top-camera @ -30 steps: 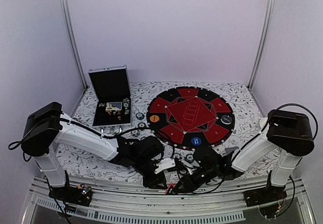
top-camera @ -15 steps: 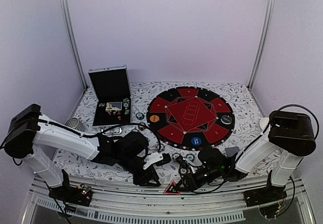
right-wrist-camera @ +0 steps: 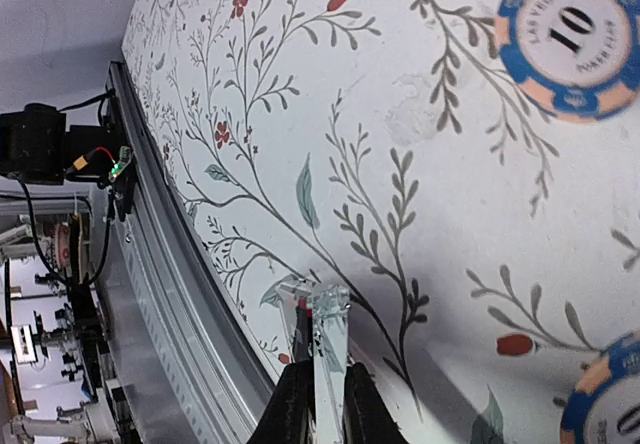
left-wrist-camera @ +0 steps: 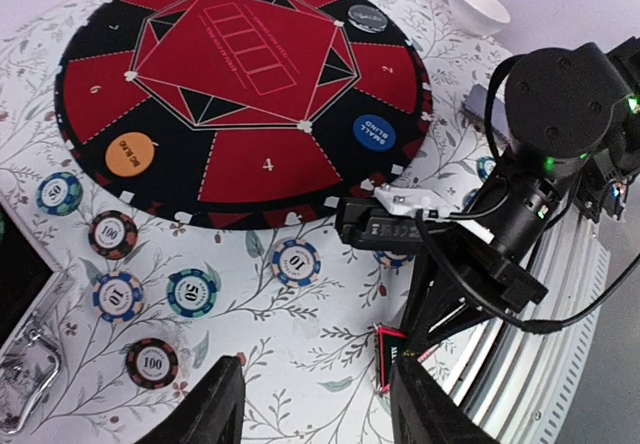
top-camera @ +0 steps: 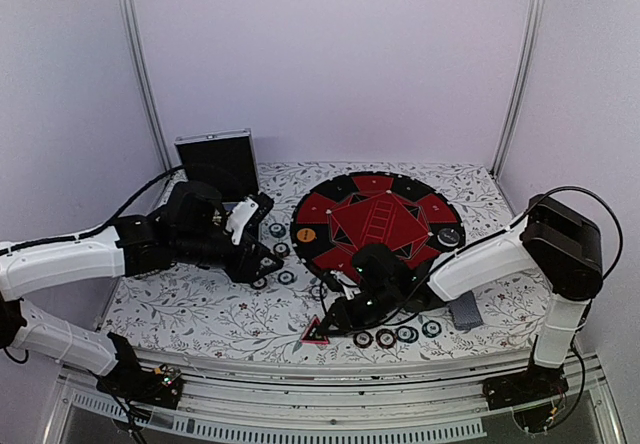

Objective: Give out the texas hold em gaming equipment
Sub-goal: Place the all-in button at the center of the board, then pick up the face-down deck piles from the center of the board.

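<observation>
The small red-black triangle [top-camera: 317,332] stands upright on the cloth near the front edge, with my right gripper [top-camera: 337,320] opening around it. The right wrist view shows it edge-on [right-wrist-camera: 322,339] between the opening fingers [right-wrist-camera: 295,394]. My left gripper [top-camera: 262,260] hovers open and holds nothing beside the case, above loose poker chips [top-camera: 287,277]. In the left wrist view, striped chips [left-wrist-camera: 296,262] lie below the mat [left-wrist-camera: 250,84], and the triangle [left-wrist-camera: 388,356] shows by the right finger [left-wrist-camera: 430,404]. Orange [left-wrist-camera: 130,153], blue [left-wrist-camera: 373,131] and black [left-wrist-camera: 365,17] buttons sit on the mat.
The silver-edged black case [top-camera: 218,166] stands open at the back left. A row of chips [top-camera: 396,336] lies along the front, right of the triangle. A grey card stack [top-camera: 465,310] lies by the right arm. A white cup [left-wrist-camera: 478,6] stands beyond the mat.
My left arm has swung from the front centre back to the left beside the case, its jaws wider. The right gripper has carried the triangle left and away from the front rail.
</observation>
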Available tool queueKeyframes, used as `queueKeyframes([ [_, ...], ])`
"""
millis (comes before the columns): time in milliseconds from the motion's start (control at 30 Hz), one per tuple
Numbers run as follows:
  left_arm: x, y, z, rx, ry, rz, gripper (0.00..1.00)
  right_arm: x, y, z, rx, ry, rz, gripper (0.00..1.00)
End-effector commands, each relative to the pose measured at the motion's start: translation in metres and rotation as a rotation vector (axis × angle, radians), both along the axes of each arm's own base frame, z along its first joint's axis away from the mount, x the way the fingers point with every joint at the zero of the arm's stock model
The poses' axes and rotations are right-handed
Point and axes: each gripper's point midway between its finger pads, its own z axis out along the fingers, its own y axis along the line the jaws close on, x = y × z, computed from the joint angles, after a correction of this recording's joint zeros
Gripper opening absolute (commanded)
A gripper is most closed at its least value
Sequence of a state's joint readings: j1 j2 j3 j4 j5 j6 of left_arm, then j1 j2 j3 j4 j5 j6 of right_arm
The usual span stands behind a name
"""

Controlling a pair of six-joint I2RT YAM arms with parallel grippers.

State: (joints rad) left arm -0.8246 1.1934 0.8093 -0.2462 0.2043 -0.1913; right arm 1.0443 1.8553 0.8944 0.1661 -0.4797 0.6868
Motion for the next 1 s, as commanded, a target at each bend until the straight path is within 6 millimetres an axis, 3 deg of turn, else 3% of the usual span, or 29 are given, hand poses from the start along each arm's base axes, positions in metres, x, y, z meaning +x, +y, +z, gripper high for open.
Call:
queueKeyframes([
  [0, 0.018, 0.020, -0.004, 0.094, 0.013, 0.092, 0.52, 0.004, -0.001, -0.024, -0.164, 0.019, 0.052, 0.18],
  [133, 0.030, 0.021, -0.003, 0.126, 0.007, 0.110, 0.53, 0.020, -0.011, -0.012, -0.244, -0.049, -0.005, 0.45],
  [267, 0.046, 0.016, 0.015, 0.128, -0.054, 0.121, 0.54, 0.042, -0.027, 0.023, -0.346, -0.169, -0.071, 0.63],
  [300, 0.049, 0.014, 0.021, 0.123, -0.067, 0.122, 0.54, 0.049, -0.028, 0.040, -0.351, -0.208, -0.087, 0.66],
  [400, 0.056, 0.007, 0.039, 0.103, -0.109, 0.107, 0.55, 0.065, -0.057, 0.071, -0.426, -0.299, -0.165, 0.79],
  [467, 0.060, 0.004, 0.048, 0.093, -0.140, 0.099, 0.57, 0.074, -0.089, 0.083, -0.491, -0.306, -0.238, 0.98],
  [533, 0.064, 0.004, 0.056, 0.090, -0.174, 0.100, 0.60, 0.081, -0.132, 0.086, -0.577, -0.281, -0.324, 0.99],
  [667, 0.067, 0.009, 0.055, 0.111, -0.211, 0.114, 0.72, 0.074, -0.225, 0.077, -0.776, -0.160, -0.512, 0.99],
  [700, 0.067, 0.010, 0.053, 0.117, -0.213, 0.117, 0.74, 0.069, -0.240, 0.075, -0.801, -0.126, -0.557, 0.99],
  [967, 0.072, 0.022, 0.058, 0.121, -0.235, 0.170, 0.87, 0.046, -0.300, 0.042, -0.854, 0.053, -0.704, 0.99],
])
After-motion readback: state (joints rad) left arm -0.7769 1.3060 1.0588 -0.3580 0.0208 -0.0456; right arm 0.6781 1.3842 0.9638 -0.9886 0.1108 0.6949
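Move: The right fingers still grip the all-in button, its body about 2 cm left of them and 1 cm lower, level fore and aft. The card deck they head for lies roughly 28 cm to the right, 5 cm farther out and 3 cm lower. Near the way there are two dark 100 chips, 8 and 12 cm to the right and 1 cm nearer. From the left hand the button is some 7 cm back, 8 cm right and 17 cm below. Forward with a slight dip, the right hand opens wide and lets go of the all-in button, then climbs about 10 cm and sweeps some 28 cm right to hang over the card deck, sinking again at the end, its fingers swinging from left-and-down to straight down. The left hand draws away forward and up, roughly 6 and 5 cm, opening further. ##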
